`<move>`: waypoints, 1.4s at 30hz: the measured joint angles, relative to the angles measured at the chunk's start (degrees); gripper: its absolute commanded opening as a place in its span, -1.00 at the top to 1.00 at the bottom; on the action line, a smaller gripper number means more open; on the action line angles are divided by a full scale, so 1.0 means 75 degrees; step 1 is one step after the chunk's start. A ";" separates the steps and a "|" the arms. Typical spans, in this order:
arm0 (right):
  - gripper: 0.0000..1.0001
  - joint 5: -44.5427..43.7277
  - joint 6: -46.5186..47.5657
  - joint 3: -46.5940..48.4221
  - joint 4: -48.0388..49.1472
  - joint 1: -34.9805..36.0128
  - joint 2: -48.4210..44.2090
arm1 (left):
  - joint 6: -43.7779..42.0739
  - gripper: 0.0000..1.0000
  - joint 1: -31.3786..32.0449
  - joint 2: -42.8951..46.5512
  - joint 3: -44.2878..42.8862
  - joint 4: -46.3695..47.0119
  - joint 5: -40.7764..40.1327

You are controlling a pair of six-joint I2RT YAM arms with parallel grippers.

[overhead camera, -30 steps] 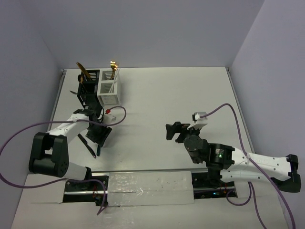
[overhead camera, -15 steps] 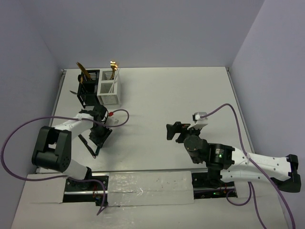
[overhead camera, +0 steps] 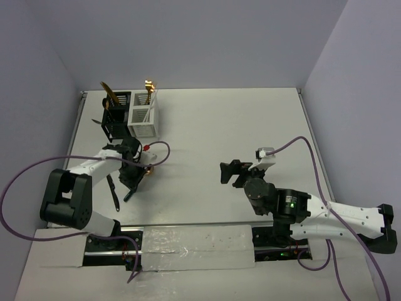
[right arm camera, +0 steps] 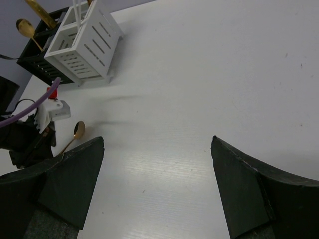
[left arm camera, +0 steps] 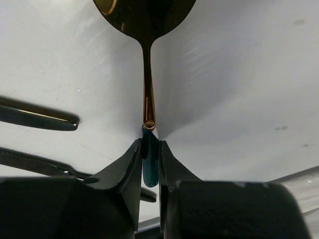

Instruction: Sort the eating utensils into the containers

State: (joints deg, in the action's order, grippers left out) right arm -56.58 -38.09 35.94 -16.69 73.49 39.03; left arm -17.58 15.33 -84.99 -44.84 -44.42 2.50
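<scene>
A gold spoon [left arm camera: 148, 74] with a dark green handle lies on the white table, its bowl pointing away from the left wrist camera. My left gripper [left arm camera: 149, 145] is shut on the end of that handle. From above, the left gripper [overhead camera: 133, 178] sits in front of the containers, with the spoon's bowl [overhead camera: 149, 167] showing beside it. The black caddy [overhead camera: 114, 123] and white caddy [overhead camera: 144, 119] stand joined at the back left and hold gold utensils and white sticks. My right gripper [right arm camera: 157, 142] is open over bare table at mid-right, holding nothing.
Two dark utensils [left arm camera: 40, 117] lie on the table just left of the held spoon; from above a black utensil [overhead camera: 113, 190] shows beside the left arm. A purple cable [overhead camera: 160, 152] loops near the left wrist. The table's side walls rise at left, back and right.
My left gripper's jaws have closed on the spoon's handle, and the wrist has shifted slightly so the gold bowl now shows beside it. The right arm has barely moved.
</scene>
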 measured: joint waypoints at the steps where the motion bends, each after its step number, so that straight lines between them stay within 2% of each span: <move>1: -0.88 0.0000 0.0000 0.0000 -0.0015 0.0000 -0.0026 | 0.0006 0.99 0.0015 0.0146 -0.0012 0.0032 0.0172; 9: -0.88 -0.0058 -0.0009 0.0000 -0.0105 0.0000 -0.0207 | 0.0187 1.00 -0.0047 0.2127 -0.1049 0.0434 0.0953; 12: -0.88 -0.0108 -0.0015 0.0000 -0.0143 0.0000 -0.0239 | 0.0469 1.00 -0.0568 0.2821 -0.1480 0.1032 0.1224; 15: -0.88 -0.0125 0.0000 0.0000 -0.0140 0.0000 -0.0254 | 0.0935 1.00 -0.1405 0.3485 -0.1524 0.2157 0.1218; 18: -0.88 -0.0137 0.0015 0.0000 -0.0134 0.0000 -0.0256 | 0.1411 1.00 -0.1786 0.3821 -0.1244 0.3856 0.0883; 21: -0.88 -0.0140 0.0029 0.0000 -0.0149 0.0000 -0.0256 | 0.1868 0.99 -0.1833 0.3573 -0.1102 0.5435 0.0478; 26: -0.88 -0.0166 0.0000 0.0003 -0.0286 0.0000 -0.0256 | 0.2433 1.00 -0.1961 0.1903 -0.1067 0.8174 -0.0353; 30: -0.88 -0.0201 -0.0032 0.0003 -0.0353 0.0000 -0.0256 | 0.2538 0.99 -0.2148 0.0600 -0.0953 0.9605 -0.0554; 36: -0.88 -0.0326 -0.0114 0.0006 -0.0495 0.0000 -0.0221 | 0.2544 1.00 -0.2387 -0.0769 -0.0953 1.0532 -0.0629; 42: -0.89 -0.0428 -0.0157 0.0009 -0.0638 0.0000 -0.0117 | 0.2553 0.99 -0.2430 -0.1160 -0.0781 1.1025 -0.0621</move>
State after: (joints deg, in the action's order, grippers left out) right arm -59.79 -39.27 36.01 -21.47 73.49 38.15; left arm 1.56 -2.90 -93.69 -50.70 38.26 -2.15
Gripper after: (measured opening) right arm 0.943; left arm 0.222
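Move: The gold spoon is already pinched by its green handle in the left hand, just off the table. Its goal, the black container, stands about 30 cm ahead of the left hand, 7 cm to its left and with its middle some 5 cm higher. The white container is level with it, 5 cm to the hand's right. One black knife lies 10 cm straight left, the other 12 cm ahead and 7 cm left. From the right hand the black container is roughly 31 cm ahead, 55 cm left and 17 cm lower. The left hand keeps its pinch on the spoon's handle and swings it up, quickly and steeply, some 29 cm, then on forward towards the black container, about 30 cm in all, first veering slightly right and then left. Meanwhile the wrist tips up about 80 degrees, from pointing down to pointing forward, so the spoon stands bowl up; past the top the hand sinks some 11 cm and slows, bringing the handle end down over the container's near part. ##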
